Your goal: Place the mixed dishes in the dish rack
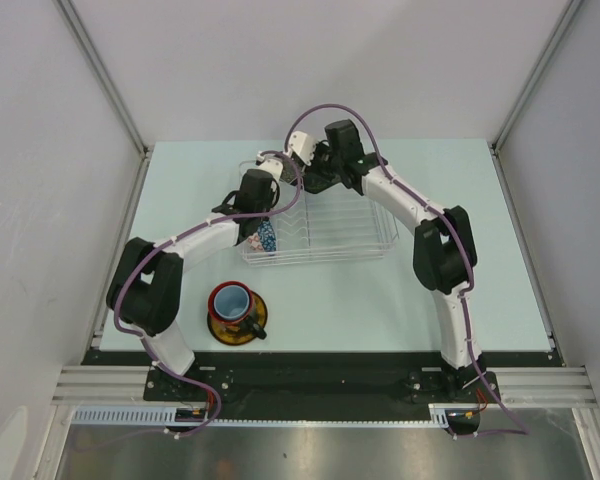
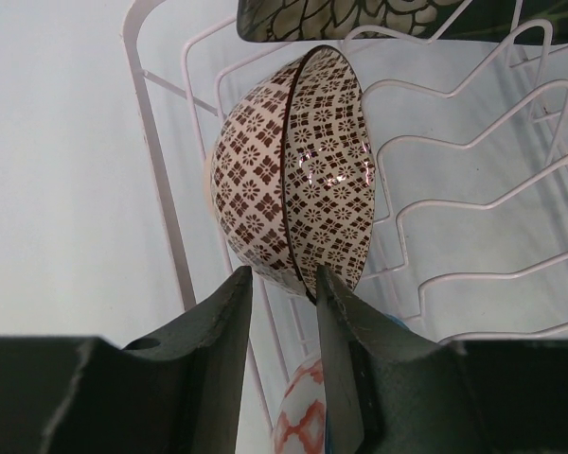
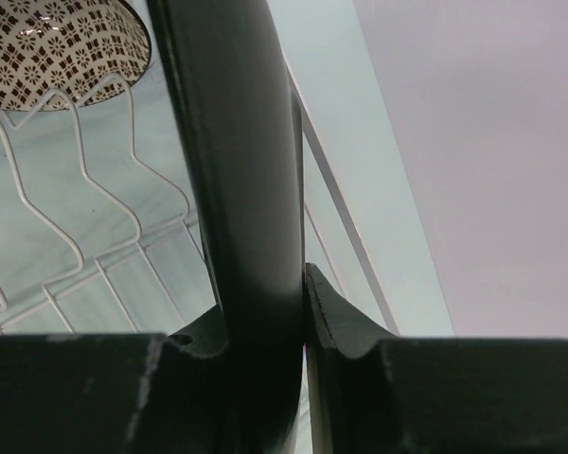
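Observation:
The white wire dish rack (image 1: pixel 330 235) sits mid-table. The beige netted bowl (image 2: pixel 284 170) stands on edge at the rack's back left, and my left gripper (image 2: pixel 282 279) is opening around its lower rim, one finger outside and one inside. Just beyond it, my right gripper (image 3: pixel 265 303) is shut on the black square floral plate (image 3: pixel 237 142), seen edge-on; the plate's patterned face (image 2: pixel 360 14) shows above the bowl. The small blue bowl (image 1: pixel 266 237) lies in the rack's front left corner. The red mug (image 1: pixel 232 300) stands on the yellow saucer (image 1: pixel 252 327) in front of the rack.
The rack's zigzag wires (image 2: pixel 473 189) run to the right of the bowl. A red-latticed curved piece (image 2: pixel 298 407) shows under my left fingers. Grey walls close in the table on the left, right and back.

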Action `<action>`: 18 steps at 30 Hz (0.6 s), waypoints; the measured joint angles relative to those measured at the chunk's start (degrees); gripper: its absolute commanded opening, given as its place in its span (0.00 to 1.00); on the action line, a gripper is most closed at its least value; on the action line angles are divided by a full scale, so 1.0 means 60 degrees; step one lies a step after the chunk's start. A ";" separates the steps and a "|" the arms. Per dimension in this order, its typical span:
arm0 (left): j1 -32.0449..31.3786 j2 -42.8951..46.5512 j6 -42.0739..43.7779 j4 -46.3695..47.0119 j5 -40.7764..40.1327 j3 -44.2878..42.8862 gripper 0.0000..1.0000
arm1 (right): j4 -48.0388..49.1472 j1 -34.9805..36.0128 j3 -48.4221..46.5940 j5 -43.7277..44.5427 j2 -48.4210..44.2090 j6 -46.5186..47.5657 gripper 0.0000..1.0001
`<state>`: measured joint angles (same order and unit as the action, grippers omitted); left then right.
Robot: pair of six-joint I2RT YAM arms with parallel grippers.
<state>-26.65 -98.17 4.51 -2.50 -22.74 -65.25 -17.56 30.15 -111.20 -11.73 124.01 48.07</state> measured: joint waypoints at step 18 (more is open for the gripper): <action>0.0160 0.0251 0.0033 -0.1577 -0.0120 -0.0933 0.99 | 0.0007 0.0219 -0.0189 0.0025 0.0189 0.0408 0.00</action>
<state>-25.69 -96.66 4.71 -11.97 -23.46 -70.85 -17.52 31.46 -112.33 -11.57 125.14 50.52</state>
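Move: My left fingertips are already around the near edge of the patterned bowl, whose middle lies about 6 cm ahead, straight on, and 3 cm lower. The blue bowl is some 6 cm back, 2 cm right and 5 cm below that hand; the dark tray's middle is some 12 cm ahead and 12 cm right, about level in height. From my right hand, which holds the tray, the patterned bowl lies about 14 cm left, 4 cm back and 9 cm below. I spread my left fingers from a part-open gap to nearly full width around the near edge of the patterned bowl, easing back and a touch left as they part. Then I lift that hand clear, about 2.5 cm up and drifting left by a centimetre in all. My right hand keeps its pinch on the dark tray and creeps about 1.5 cm left with it, towards the bowl's end of the rack. ##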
